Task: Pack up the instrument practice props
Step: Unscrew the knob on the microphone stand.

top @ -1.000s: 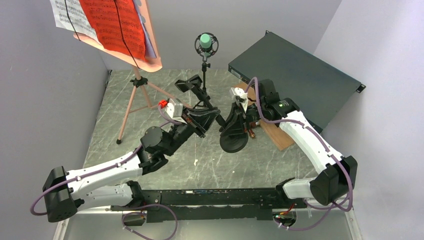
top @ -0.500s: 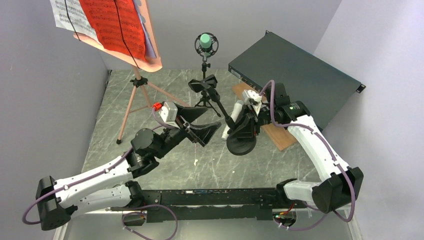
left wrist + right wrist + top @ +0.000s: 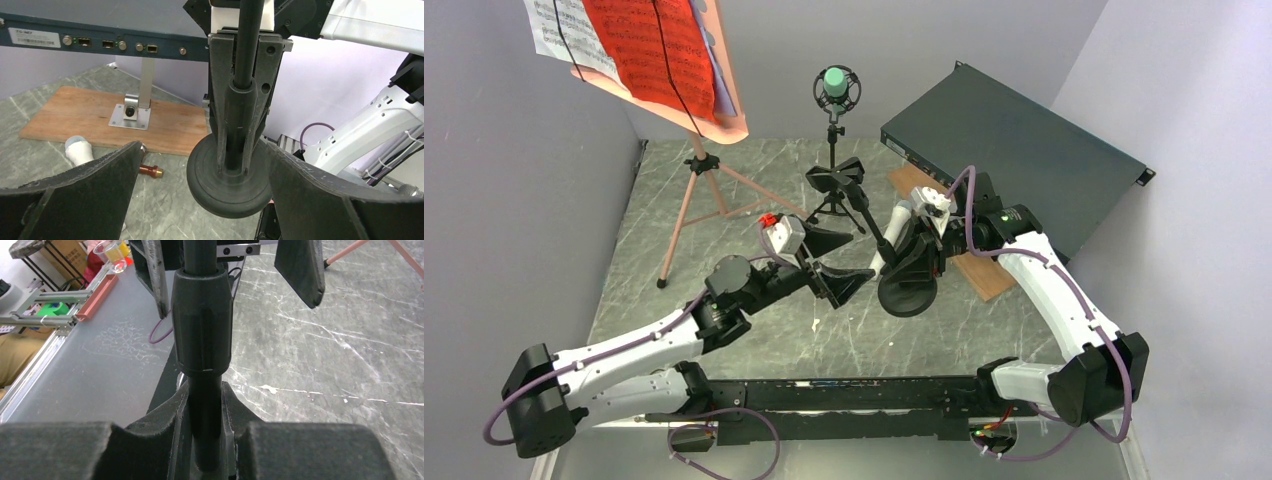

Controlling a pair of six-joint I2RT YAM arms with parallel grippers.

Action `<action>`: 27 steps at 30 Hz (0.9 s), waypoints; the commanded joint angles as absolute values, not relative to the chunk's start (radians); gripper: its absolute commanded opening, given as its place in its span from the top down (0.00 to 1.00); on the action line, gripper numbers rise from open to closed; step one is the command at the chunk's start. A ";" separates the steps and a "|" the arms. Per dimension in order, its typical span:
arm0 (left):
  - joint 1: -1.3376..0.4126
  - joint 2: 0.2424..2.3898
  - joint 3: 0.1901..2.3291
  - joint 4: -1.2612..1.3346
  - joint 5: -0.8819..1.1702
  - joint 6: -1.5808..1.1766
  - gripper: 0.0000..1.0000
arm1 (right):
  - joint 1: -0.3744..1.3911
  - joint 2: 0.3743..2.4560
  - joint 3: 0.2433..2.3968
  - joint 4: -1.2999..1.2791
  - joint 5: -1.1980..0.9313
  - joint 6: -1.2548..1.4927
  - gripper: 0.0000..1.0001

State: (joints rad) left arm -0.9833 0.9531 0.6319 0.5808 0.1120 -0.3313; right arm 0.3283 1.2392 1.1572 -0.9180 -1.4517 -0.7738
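Note:
A black microphone mount with a round base (image 3: 909,291) hangs tilted well above the table, and my right gripper (image 3: 916,246) is shut on its pole (image 3: 202,330). The mount's clip head (image 3: 836,178) points up and to the left. My left gripper (image 3: 832,262) stands open just left of the base (image 3: 227,172), touching nothing. A white microphone (image 3: 80,150) lies on the table by the wooden board. The green microphone (image 3: 835,84) sits in its black mount (image 3: 832,200) at the back. The pink tripod (image 3: 694,190) holds red (image 3: 649,45) and white pages (image 3: 559,35).
The dark green metal box (image 3: 1014,150) fills the back right, raised over the brown board (image 3: 100,115) on a metal bracket (image 3: 131,112). A small red and gold plug (image 3: 150,171) lies beside the white microphone. Grey walls close in on both sides.
My left gripper has opened and come down a little. The right gripper has carried the mount a little to the right.

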 commanded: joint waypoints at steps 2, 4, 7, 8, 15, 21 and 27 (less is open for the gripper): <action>-0.964 1.018 0.647 0.770 0.218 -0.286 0.06 | 0.324 1.212 1.161 -0.901 -1.555 -0.813 1.00; -0.959 1.043 0.647 0.812 0.241 -0.279 0.09 | 0.324 1.214 1.159 -0.901 -1.555 -0.816 1.00; -0.955 1.078 0.653 0.906 0.287 -0.281 0.12 | 0.324 1.215 1.157 -0.901 -1.554 -0.818 1.00; -0.954 1.093 0.657 0.924 0.301 -0.285 0.14 | 0.324 1.216 1.157 -0.900 -1.554 -0.818 1.00; -0.952 1.162 0.706 0.959 0.405 -0.305 0.28 | 0.324 1.220 1.149 -0.893 -1.557 -0.814 1.00; -0.951 1.192 0.729 0.979 0.404 -0.324 0.42 | 0.323 1.221 1.148 -0.890 -1.557 -0.815 1.00; -0.950 1.213 0.737 1.017 0.423 -0.366 0.49 | 0.324 1.224 1.144 -0.887 -1.550 -0.815 1.00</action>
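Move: The knob, the black collar on the microphone stand, lies about 6 cm to the left hand's right, 1 cm ahead and roughly 1 cm higher. The stand's round base is some 9 cm to the hand's right, 4 cm back and 10 cm below; the forked head is about 6 cm ahead, level sideways, 12 cm above. From the right hand, the knob is about 5 cm above, 2 cm left and 2 cm ahead. Rightward by about 5 cm, the left hand closes in on the knob, dipping slightly before rising about 2 cm. Its wrist swings some 15 degrees clockwise and its fingertips tip up about 10 degrees, while the wide-open fingers narrow to about half, one on each side of the collar. The right hand stays put, keeping its grip on the pole just below. ##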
